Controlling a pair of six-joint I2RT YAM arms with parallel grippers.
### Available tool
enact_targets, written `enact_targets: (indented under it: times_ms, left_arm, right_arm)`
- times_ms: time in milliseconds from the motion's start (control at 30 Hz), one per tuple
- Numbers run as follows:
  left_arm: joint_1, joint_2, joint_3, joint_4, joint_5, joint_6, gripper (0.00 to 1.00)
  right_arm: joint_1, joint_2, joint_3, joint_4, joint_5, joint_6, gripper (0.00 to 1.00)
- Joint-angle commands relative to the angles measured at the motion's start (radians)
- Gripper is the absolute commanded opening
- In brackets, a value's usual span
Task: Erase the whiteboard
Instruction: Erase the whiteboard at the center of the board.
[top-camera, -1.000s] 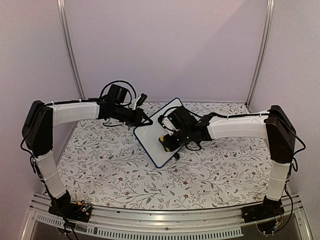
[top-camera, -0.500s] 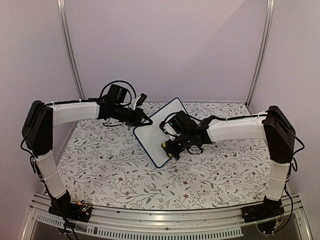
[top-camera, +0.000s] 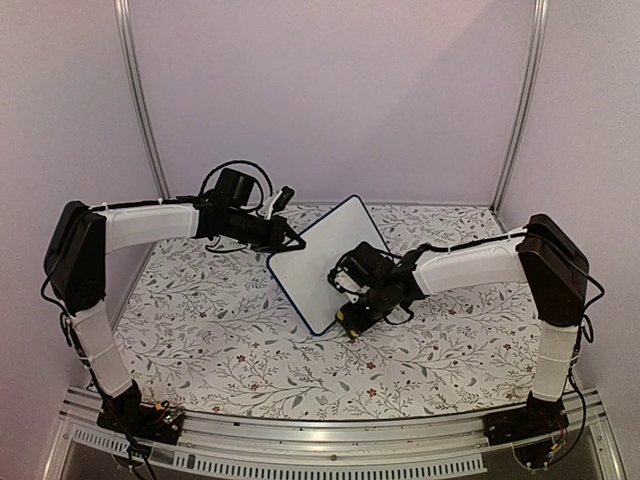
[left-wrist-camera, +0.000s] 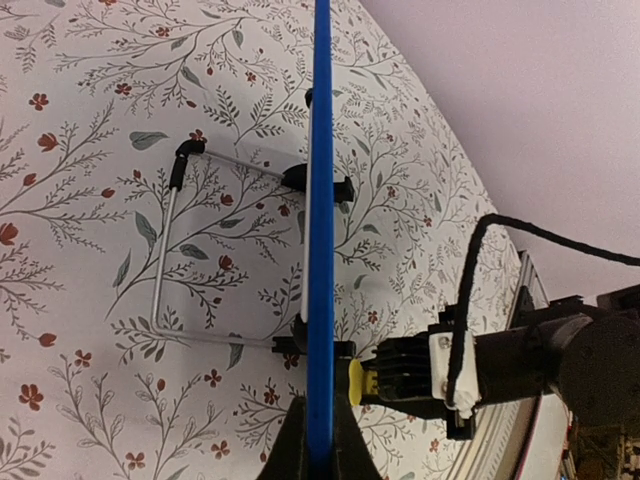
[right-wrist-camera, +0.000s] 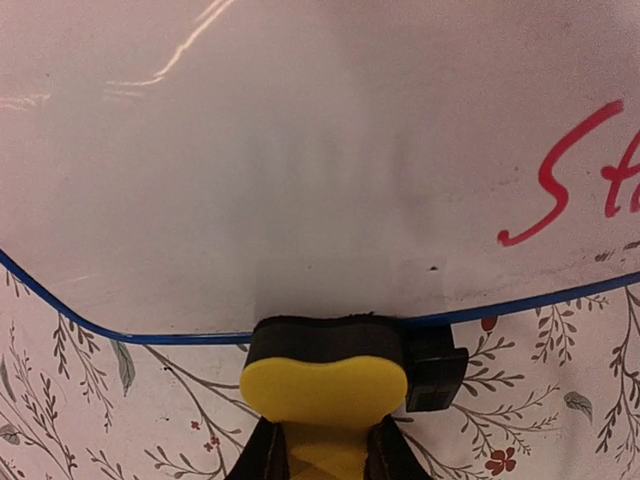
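The whiteboard (top-camera: 318, 262) stands tilted on the floral table, its blue edge (left-wrist-camera: 320, 200) running straight up the left wrist view. My left gripper (top-camera: 291, 243) (left-wrist-camera: 320, 452) is shut on the board's edge at its far-left corner. My right gripper (top-camera: 350, 318) (right-wrist-camera: 320, 445) is shut on the yellow sponge eraser (right-wrist-camera: 322, 385) (left-wrist-camera: 354, 382), whose dark felt face presses the board's bottom edge beside a black foot (right-wrist-camera: 436, 378). The white face (right-wrist-camera: 300, 150) above the eraser looks wiped. Red handwriting (right-wrist-camera: 558, 182) remains at the right.
A wire stand (left-wrist-camera: 165, 260) props the board from behind. The floral tablecloth (top-camera: 220, 340) covers the table. Two metal posts (top-camera: 140, 100) (top-camera: 522, 100) rise at the back corners, and an aluminium rail (top-camera: 320, 435) runs along the near edge.
My right gripper slid the eraser down the board's face to its lower near edge. The left gripper and the board stayed put.
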Motion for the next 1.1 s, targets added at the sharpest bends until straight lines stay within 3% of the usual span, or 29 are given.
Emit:
enact_targets:
  times_ms: [0, 333, 600, 1067]
  left_arm:
    - [-0.027, 0.009, 0.002, -0.042, -0.014, 0.021, 0.00]
    - [-0.027, 0.001, 0.002, -0.044, -0.019, 0.024, 0.00]
    - [-0.027, 0.000, 0.002, -0.047, -0.023, 0.026, 0.00]
    - [-0.027, 0.005, 0.002, -0.042, -0.009, 0.021, 0.00]
  right_arm:
    - [0.002, 0.042, 0.015, -0.026, 0.007, 0.007, 0.20]
    - [-0.029, -0.036, 0.147, -0.053, 0.107, -0.064, 0.21]
    - [-0.059, 0.047, 0.203, -0.040, 0.091, -0.064, 0.21]
    - [-0.060, 0.035, 0.064, -0.080, 0.089, -0.044, 0.21]
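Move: The eraser is in my right fingers at the board's bottom edge. The red S it goes for is about 5 cm ahead, 2 cm right and 2 cm higher; the letters after it centre some 9 cm ahead and 6 cm right. The board's near foot is about 2 cm ahead and 2 cm right, slightly lower. From my left hand the S lies some 10 cm right, 4 cm back and 11 cm below. With my right hand I carry the eraser up the slope of the board, forward and up by about 7 cm in all, the wrist tipping up slightly. Then I turn back down towards the bottom edge for some 3 cm, easing right so the felt wipes into the start of "Stories". My fingers keep their grip, and my left hand stays still, holding the board's edge. ##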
